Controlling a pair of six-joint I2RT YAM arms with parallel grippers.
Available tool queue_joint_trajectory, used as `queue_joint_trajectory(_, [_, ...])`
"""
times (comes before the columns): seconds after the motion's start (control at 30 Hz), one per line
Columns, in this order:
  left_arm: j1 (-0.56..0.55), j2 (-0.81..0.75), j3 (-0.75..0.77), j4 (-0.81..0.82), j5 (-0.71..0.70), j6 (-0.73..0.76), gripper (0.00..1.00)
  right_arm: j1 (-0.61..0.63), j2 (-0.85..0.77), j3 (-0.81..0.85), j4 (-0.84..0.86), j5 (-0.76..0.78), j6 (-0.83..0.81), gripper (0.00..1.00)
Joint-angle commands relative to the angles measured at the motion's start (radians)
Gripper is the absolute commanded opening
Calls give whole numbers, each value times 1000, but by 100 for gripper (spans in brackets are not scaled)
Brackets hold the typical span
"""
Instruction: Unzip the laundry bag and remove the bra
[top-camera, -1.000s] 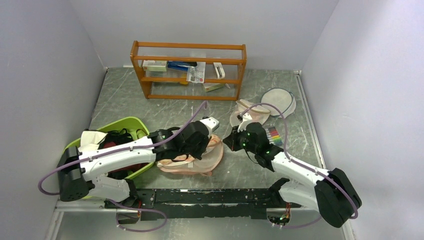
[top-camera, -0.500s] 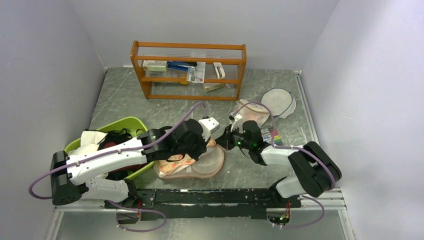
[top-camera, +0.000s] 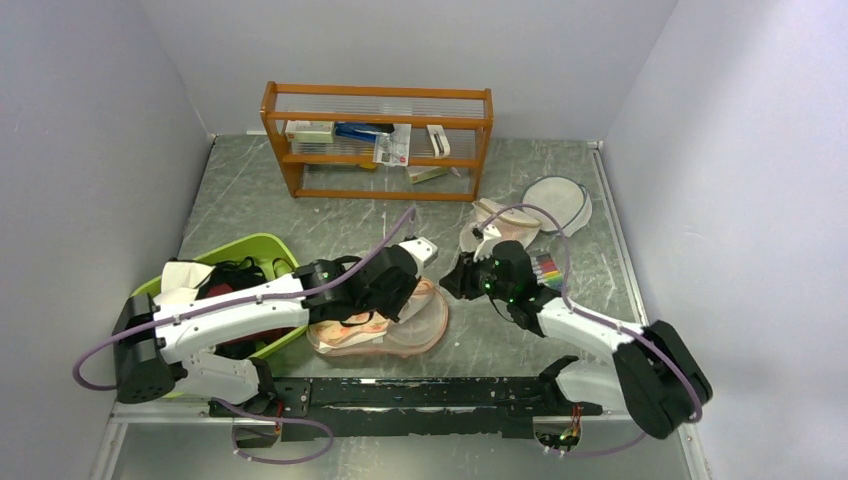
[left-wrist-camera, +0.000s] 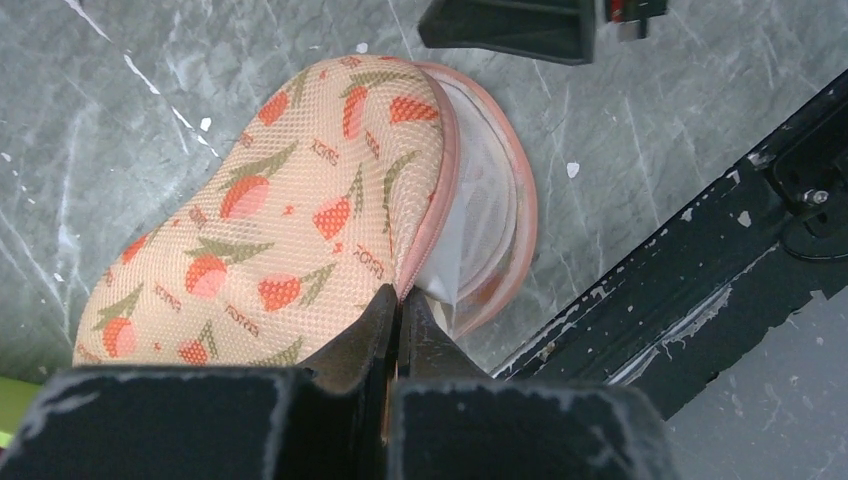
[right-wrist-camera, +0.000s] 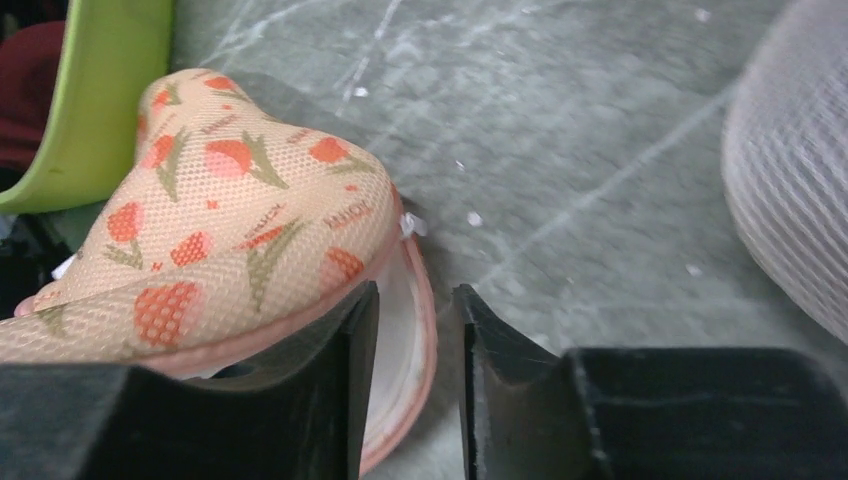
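Note:
The laundry bag (top-camera: 400, 335), peach with orange-red flowers, lies at the near middle of the table with its zip open along the right side. My left gripper (left-wrist-camera: 399, 295) is shut on the pink zip edge of the top shell (left-wrist-camera: 290, 210) and holds it raised. In the gap a white layer (left-wrist-camera: 480, 200) shows; I cannot tell whether it is the bra. My right gripper (right-wrist-camera: 415, 292) is open at the bag's right rim (right-wrist-camera: 425, 300), its left finger in front of the raised shell's edge and its right finger over bare table. From above, the right gripper (top-camera: 450, 283) sits just right of the bag.
A green basin (top-camera: 255, 246) with dark and white cloth sits to the left. At the back stands a wooden rack (top-camera: 378, 185). A white mesh disc (top-camera: 558, 203), a pale folded item (top-camera: 500, 228) and a marker pack (top-camera: 549, 270) lie to the right. A black rail (top-camera: 420, 392) runs along the front.
My right gripper has gone from shut to open and drawn back slightly from the bag's right rim. The bag's top shell is still held up. The left gripper keeps its grip.

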Motion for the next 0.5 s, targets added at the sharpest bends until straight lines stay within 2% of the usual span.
queue_joint_trajectory(0.0, [-6, 51, -10, 43, 36, -4, 7, -7, -120, 26, -366, 157, 74, 38])
queue_joint_trajectory(0.07, [-8, 70, -12, 62, 66, 6, 8, -9, -178, 16, -429, 161, 107, 43])
queue_joint_trajectory(0.13, [-7, 85, -19, 84, 99, 13, 14, -10, -228, -10, -448, 136, 136, 46])
queue_joint_trajectory(0.3, [-9, 85, -53, 107, 142, -1, 50, -10, -322, -44, -495, 127, 167, 49])
queue_joint_trajectory(0.4, [-9, 47, -82, 98, 147, -12, 61, -10, -343, -28, -519, 115, 160, 50])
queue_joint_trajectory(0.47, [-8, 23, -95, 76, 137, -23, 63, -9, -339, -6, -531, 93, 151, 53])
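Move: My left hand already pinches the trim of the laundry bag's raised flap; the bag's open mouth, with white cloth in it, lies about 14 cm below, 5 cm to the right and 3 cm back. The green basket's middle is some 40 cm to its left, level fore-and-aft. From my right hand the mouth is about 9 cm back, 6 cm left and 7 cm below; the small mesh bag stands roughly 12 cm ahead and 13 cm right. I lower my left hand about 5 cm towards the bag's mouth, easing back a little at the end, and open its fingers from the pinch to well over half, letting go of the flap's trim. Meanwhile my right hand draws back and to the right, about 5 cm each way, along the right side of the bag, tipping down and turning slightly clockwise as its partly open fingers spread to about half. ##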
